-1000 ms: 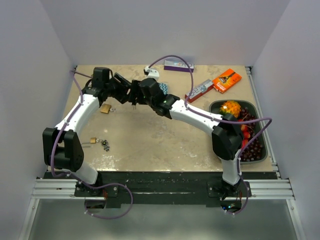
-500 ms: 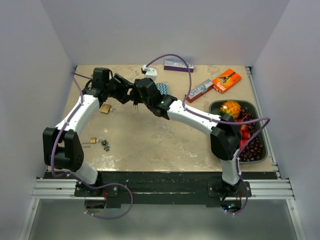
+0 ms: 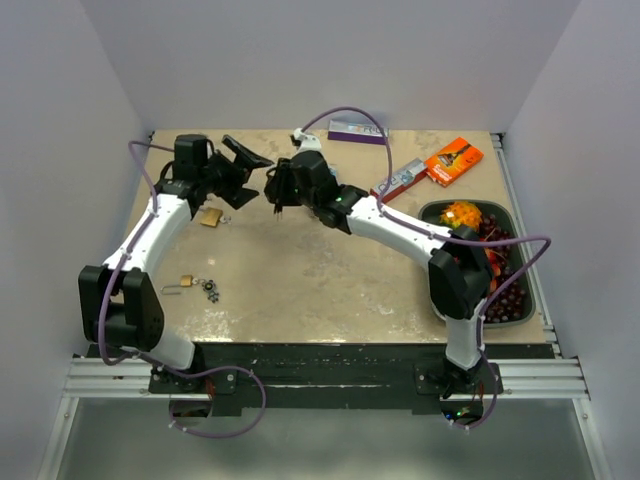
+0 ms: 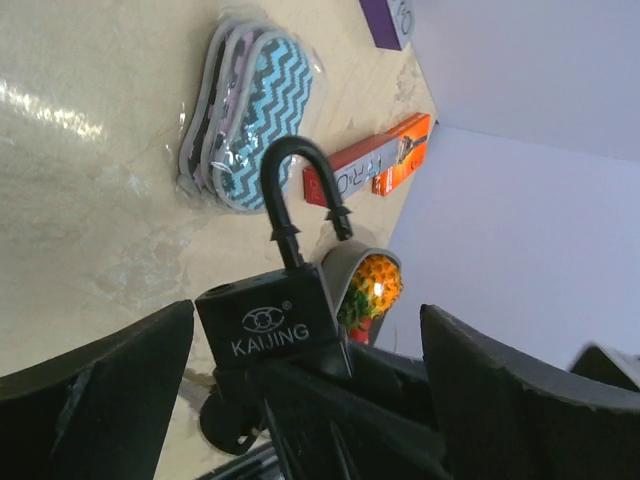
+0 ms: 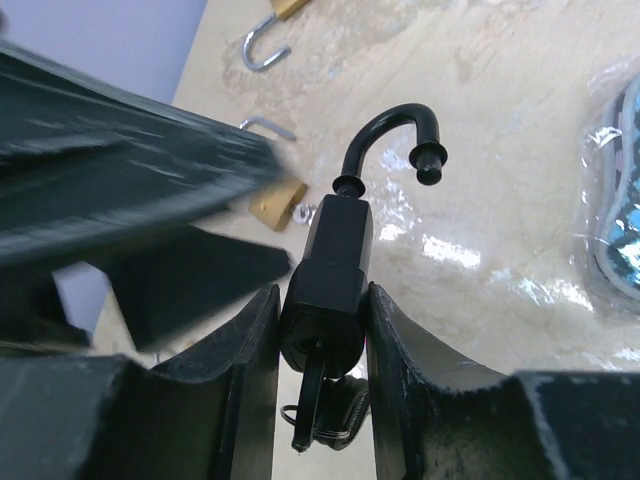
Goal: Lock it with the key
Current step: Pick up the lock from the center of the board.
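A black padlock hangs in the air, its shackle open and swung out. A key with a ring sticks out of its underside. My right gripper is shut on the padlock's body from both sides. From the top view the right gripper holds it above the back middle of the table. My left gripper stands just to the left of it, jaws wide open and off the lock. In the left wrist view the padlock sits between the spread left fingers without touching them.
A brass padlock lies open under the left arm. A smaller brass lock and keys lie near the left front. A zigzag pouch, a purple box, an orange box and a fruit tray stand at the back and right.
The right gripper has shut on the black padlock. The left gripper has let go of it and opened wide.
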Available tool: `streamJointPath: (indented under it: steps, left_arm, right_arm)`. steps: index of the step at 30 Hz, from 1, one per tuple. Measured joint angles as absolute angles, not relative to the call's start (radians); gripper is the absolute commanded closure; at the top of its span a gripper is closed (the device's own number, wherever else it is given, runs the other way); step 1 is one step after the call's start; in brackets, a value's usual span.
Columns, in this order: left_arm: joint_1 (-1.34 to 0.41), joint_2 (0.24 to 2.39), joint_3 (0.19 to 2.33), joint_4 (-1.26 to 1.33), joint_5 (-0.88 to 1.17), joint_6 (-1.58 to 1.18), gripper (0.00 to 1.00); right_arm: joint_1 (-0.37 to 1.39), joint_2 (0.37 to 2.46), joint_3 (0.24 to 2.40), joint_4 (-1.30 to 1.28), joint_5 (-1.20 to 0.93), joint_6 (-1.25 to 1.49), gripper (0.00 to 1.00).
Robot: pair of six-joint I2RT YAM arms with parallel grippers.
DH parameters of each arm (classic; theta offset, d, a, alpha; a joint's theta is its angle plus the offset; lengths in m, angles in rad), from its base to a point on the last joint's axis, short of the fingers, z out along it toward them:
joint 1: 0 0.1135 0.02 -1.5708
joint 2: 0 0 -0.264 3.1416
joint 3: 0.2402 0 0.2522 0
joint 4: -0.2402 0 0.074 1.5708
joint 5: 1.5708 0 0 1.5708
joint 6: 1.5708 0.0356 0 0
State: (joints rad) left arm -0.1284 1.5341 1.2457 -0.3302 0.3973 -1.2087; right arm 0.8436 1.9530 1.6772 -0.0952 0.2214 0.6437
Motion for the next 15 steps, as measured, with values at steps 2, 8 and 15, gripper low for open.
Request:
streamJointPath:
  steps: [2,8,15]
  left_arm:
    - [-0.102,1.514,1.239,-0.309,0.412,-1.171,0.01]
    - [0.037,1.467,1.197,-0.258,0.503,-0.948,0.01]
    - [0.075,1.399,1.159,-0.238,0.695,-0.51,0.01]
  right_arm:
    - [0.808,1.924,1.621,-0.079,0.138,0.642,1.0]
    - [0.649,1.783,1.424,-0.025,-0.125,0.63,1.0]
    - [0.517,1.618,1.29,0.079,-0.47,0.616,1.0]
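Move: The right fingers already hold the black lock by its lower end; its body sits about 3 cm to the left of that hand point and 1 cm ahead. The patterned pack lies on the table roughly 9 cm right, 2 cm ahead and 18 cm below the right hand, the purple box some 18 cm right and 15 cm ahead. From the opened left hand, the lock is about 3 cm right, level ahead and 1 cm lower. The right fingers keep their grip on the lock and carry it right, about 10 cm away from the left hand and towards the pack's side, dipping slightly, then rising and drawing back as the wrist turns some 20 degrees counter-clockwise. The left hand, already open, backs off to the left about 7 cm, then eases back, up and slightly right, its wrist twisting some 40 degrees, fingers staying wide. ##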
